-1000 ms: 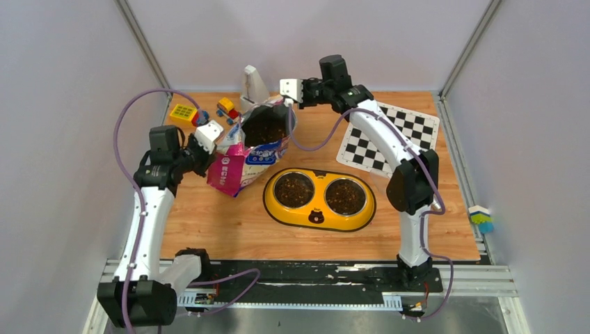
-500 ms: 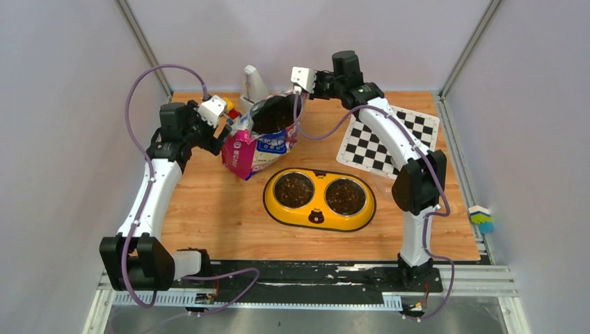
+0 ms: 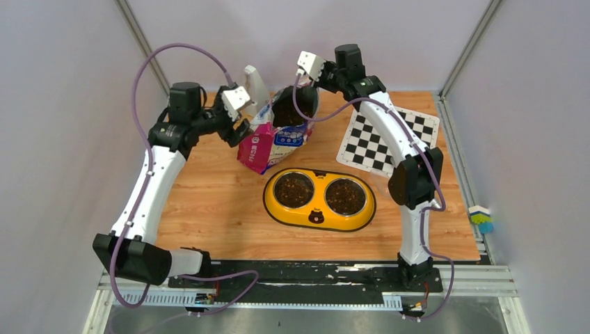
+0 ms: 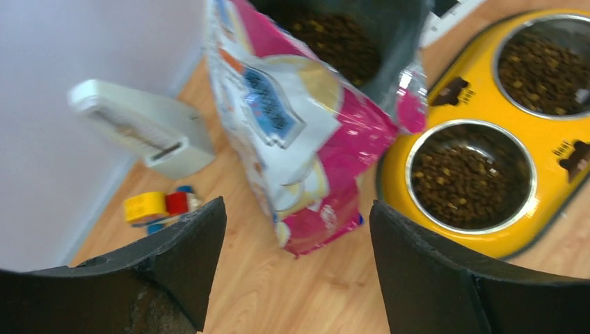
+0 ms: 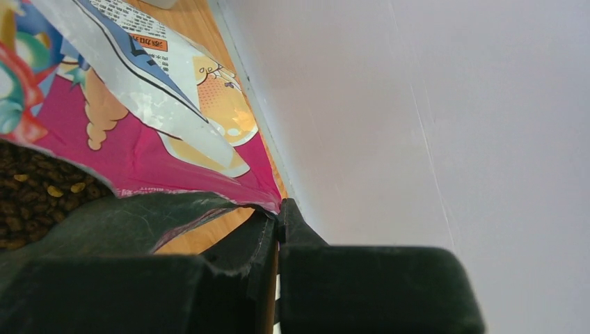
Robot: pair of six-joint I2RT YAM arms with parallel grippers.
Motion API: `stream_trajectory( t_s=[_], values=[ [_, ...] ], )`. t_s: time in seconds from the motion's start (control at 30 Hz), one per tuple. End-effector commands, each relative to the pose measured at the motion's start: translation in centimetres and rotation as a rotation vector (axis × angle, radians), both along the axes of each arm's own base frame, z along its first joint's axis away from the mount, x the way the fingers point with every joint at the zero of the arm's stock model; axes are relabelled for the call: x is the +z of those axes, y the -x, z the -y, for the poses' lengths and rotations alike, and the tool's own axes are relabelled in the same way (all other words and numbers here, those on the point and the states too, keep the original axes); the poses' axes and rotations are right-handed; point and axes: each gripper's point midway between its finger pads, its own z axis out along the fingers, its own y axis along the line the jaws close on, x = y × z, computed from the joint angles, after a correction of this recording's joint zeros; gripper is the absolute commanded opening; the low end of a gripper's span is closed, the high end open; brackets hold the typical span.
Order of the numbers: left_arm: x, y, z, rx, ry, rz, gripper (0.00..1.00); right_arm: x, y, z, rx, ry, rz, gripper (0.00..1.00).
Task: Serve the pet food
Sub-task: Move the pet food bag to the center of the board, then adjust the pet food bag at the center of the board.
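The glossy pink cat-food bag (image 3: 275, 142) stands tilted at the back of the table, mouth open, with dark pet food (image 3: 289, 111) showing inside. My right gripper (image 3: 304, 82) is shut on the bag's upper rim (image 5: 268, 205). My left gripper (image 3: 241, 129) hovers open just left of the bag without touching it. In the left wrist view the bag (image 4: 306, 132) sits ahead of the spread fingers (image 4: 202, 236). Both steel bowls of the yellow feeder (image 3: 319, 217) hold pet food (image 3: 293, 189), also seen in the left wrist view (image 4: 469, 174).
A white upright object (image 3: 254, 83) stands against the back wall behind the bag. Small toy blocks (image 4: 156, 207) lie near the back left. A checkerboard sheet (image 3: 393, 136) lies at the back right. Side walls close in the table.
My left gripper has let go of the bag, opened, and swung up and right. My right gripper has pulled the bag up and to the right, standing it more upright.
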Motion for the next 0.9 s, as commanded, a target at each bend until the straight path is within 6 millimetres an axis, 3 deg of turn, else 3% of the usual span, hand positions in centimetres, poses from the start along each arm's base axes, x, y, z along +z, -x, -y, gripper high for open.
stream_trajectory(
  t_s=[0.0, 0.17, 0.23, 0.53, 0.7, 0.87],
  values=[
    [-2.7, 2.9, 3.3, -0.136, -0.041, -0.095, 0.81, 10.0, -1.6, 4.1, -0.178, -0.129, 0.224, 0.0],
    [-3.0, 5.4, 5.6, -0.17, -0.047, 0.017, 0.79, 9.9, -1.6, 4.0, -0.185, -0.155, 0.211, 0.0],
    [-3.1, 5.6, 5.6, -0.152, -0.067, 0.061, 0.77, 9.6, -1.6, 3.9, -0.187, -0.159, 0.202, 0.0],
    [-3.1, 1.3, 6.6, 0.005, -0.152, 0.207, 0.5, 8.1, -1.7, 3.4, -0.183, -0.197, 0.145, 0.0],
    [-4.1, 1.2, 8.3, -0.022, -0.236, 0.249, 0.43, 7.6, -2.0, 3.4, -0.191, -0.197, 0.132, 0.0],
    [-4.6, 0.9, 9.0, -0.012, -0.281, 0.29, 0.18, 7.5, -2.2, 3.3, -0.19, -0.2, 0.131, 0.0]
  ],
)
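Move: The left hand is free and goes for the pet food bag's near lip, about 10 cm to its right, level in reach, and 8 cm lower; the bag's middle is some 12 cm right, 5 cm ahead and 18 cm below. The bear bowls lie about 24 cm right, 14 cm back and 30 cm below; the metronome is some 19 cm ahead. From the right hand, pinching the far rim, the bag's middle is about 14 cm back, 11 cm left and 15 cm below. The left hand travels about 9 cm to the right and 6 cm down to the near lip of the bag's mouth, first swinging back some 7 cm and then coming forward again about 4 cm, rolling some 20 degrees about its pointing line so its right side dips, while its wide-open fingers narrow to about a quarter open around or right beside the lip, without a clear grip yet. The right hand keeps its shut pinch on the far rim, easing about 1.5 cm to the right early on and turning slightly clockwise before it holds there. ##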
